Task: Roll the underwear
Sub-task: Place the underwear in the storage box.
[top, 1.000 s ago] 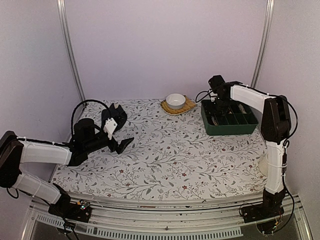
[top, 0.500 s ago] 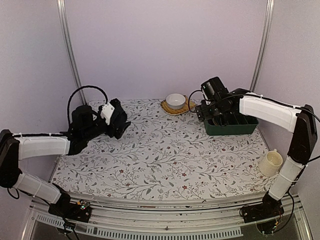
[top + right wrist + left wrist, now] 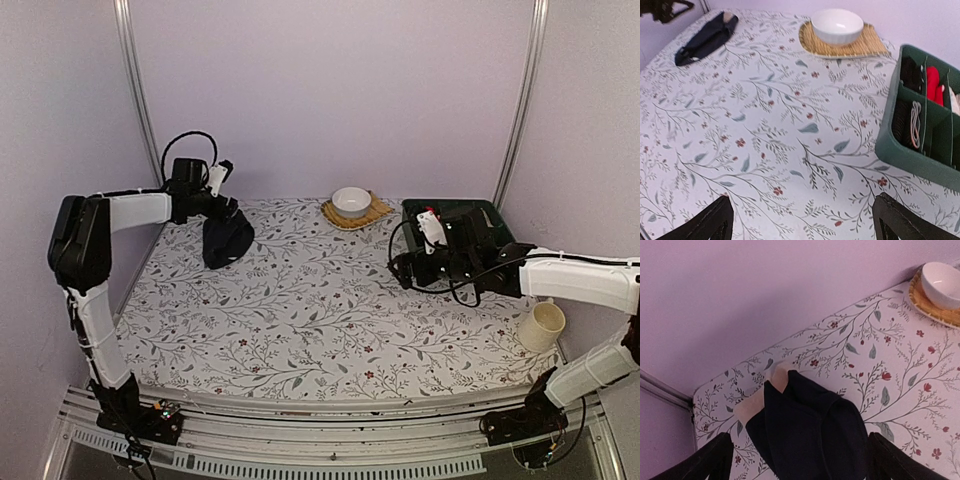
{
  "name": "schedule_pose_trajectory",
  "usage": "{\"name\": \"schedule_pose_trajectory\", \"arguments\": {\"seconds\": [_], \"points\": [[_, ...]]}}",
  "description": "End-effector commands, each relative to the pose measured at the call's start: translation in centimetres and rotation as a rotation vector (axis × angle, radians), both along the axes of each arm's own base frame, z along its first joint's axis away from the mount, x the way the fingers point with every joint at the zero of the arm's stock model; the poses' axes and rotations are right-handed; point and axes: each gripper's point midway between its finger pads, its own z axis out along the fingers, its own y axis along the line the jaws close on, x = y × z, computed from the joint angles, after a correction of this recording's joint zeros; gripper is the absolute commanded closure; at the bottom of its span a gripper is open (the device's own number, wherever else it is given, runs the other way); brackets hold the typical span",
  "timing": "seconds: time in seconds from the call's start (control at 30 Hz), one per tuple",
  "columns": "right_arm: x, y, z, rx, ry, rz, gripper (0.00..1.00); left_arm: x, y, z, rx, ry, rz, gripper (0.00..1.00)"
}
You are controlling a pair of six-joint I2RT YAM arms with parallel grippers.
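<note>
One piece of black underwear (image 3: 228, 243) lies bunched at the table's back left, with a pale beige band (image 3: 752, 406) at its far end. In the left wrist view the dark cloth (image 3: 810, 432) fills the space under my left gripper (image 3: 800, 464), which hangs open over it with a finger on each side. From above, the left gripper (image 3: 232, 218) is at the cloth's upper edge. My right gripper (image 3: 398, 270) is open over bare floral tablecloth, just in front of the green organizer. The right wrist view shows this gripper (image 3: 807, 222) holding nothing, and the underwear (image 3: 705, 37) far off at the top left.
A white bowl (image 3: 351, 200) sits on a woven mat (image 3: 372, 213) at the back centre. A green divided organizer (image 3: 920, 140) at the back right holds black, red and white items. A cream cup (image 3: 540, 325) stands near the right edge.
The left arm swung from the middle left to the back left and now hangs over the underwear. The right arm left the organizer and came toward the table's middle.
</note>
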Motion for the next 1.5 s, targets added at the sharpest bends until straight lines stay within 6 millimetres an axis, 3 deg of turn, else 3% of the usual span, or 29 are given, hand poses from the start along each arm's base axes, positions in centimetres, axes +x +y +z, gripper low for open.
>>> {"name": "schedule_pose_trajectory", "arguments": {"seconds": [0.0,0.13,0.4,0.53,0.67,0.8,0.93,1.13,1.27,1.47], "points": [[-0.7,2.9,4.1,0.125,-0.124,0.081,0.01,-0.3,2.6,-8.4,0.070,0.290,0.063,0.07],[-1.1,3.4,3.2,0.093,-0.114,0.089,0.01,-0.7,3.6,-12.2,0.107,0.388,0.083,0.09],[-0.9,4.1,1.5,0.029,-0.099,0.084,0.01,-2.3,4.1,-15.4,0.119,0.473,0.081,0.25],[-0.8,4.4,0.8,0.011,-0.089,0.089,0.01,-2.9,4.2,-16.2,0.114,0.494,0.078,0.55],[-0.9,4.6,0.8,0.003,-0.091,0.095,0.01,-3.3,3.9,-16.3,0.106,0.501,0.065,0.97],[-0.9,4.6,0.7,-0.004,-0.095,0.097,0.01,-4.0,3.0,-15.5,0.077,0.506,0.039,1.00],[-1.0,4.7,0.6,-0.007,-0.097,0.101,0.01,-6.1,-0.3,-13.9,0.001,0.509,-0.046,1.00],[-0.8,4.6,0.3,-0.020,-0.101,0.096,0.01,-12.1,-7.3,-13.1,0.020,0.537,-0.245,1.00],[-0.9,4.6,0.6,-0.015,-0.110,0.097,0.01,-17.4,-12.5,-13.6,0.073,0.567,-0.419,1.00],[-1.2,4.4,1.6,0.008,-0.139,0.101,0.01,-25.8,-17.7,-14.0,0.113,0.635,-0.704,1.00]]}}
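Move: The dark underwear lies crumpled almost straight beneath the left hand's open fingers, roughly 17 cm down, 4 cm to its left and about level with it in reach. The nearest other things stand well off to the right: the white bowl about 42 cm right and 14 cm farther out than the left hand, on a woven mat centred some 45 cm right and 14 cm out. From the right hand, the underwear is about 24 cm ahead, 60 cm left and 15 cm below. The left hand drops about 16 cm onto the underwear, easing a little left and back and tipping nearly 30 degrees further down, and shuts its fingers on a fold near the cloth's near side. Keeping that pinch, it draws the underwear low over the table, back and right by some 25 cm, lifting only 2–3 cm and turning clockwise, while the empty, open right hand rises briefly, sinks again and ends about 4 cm farther left. ##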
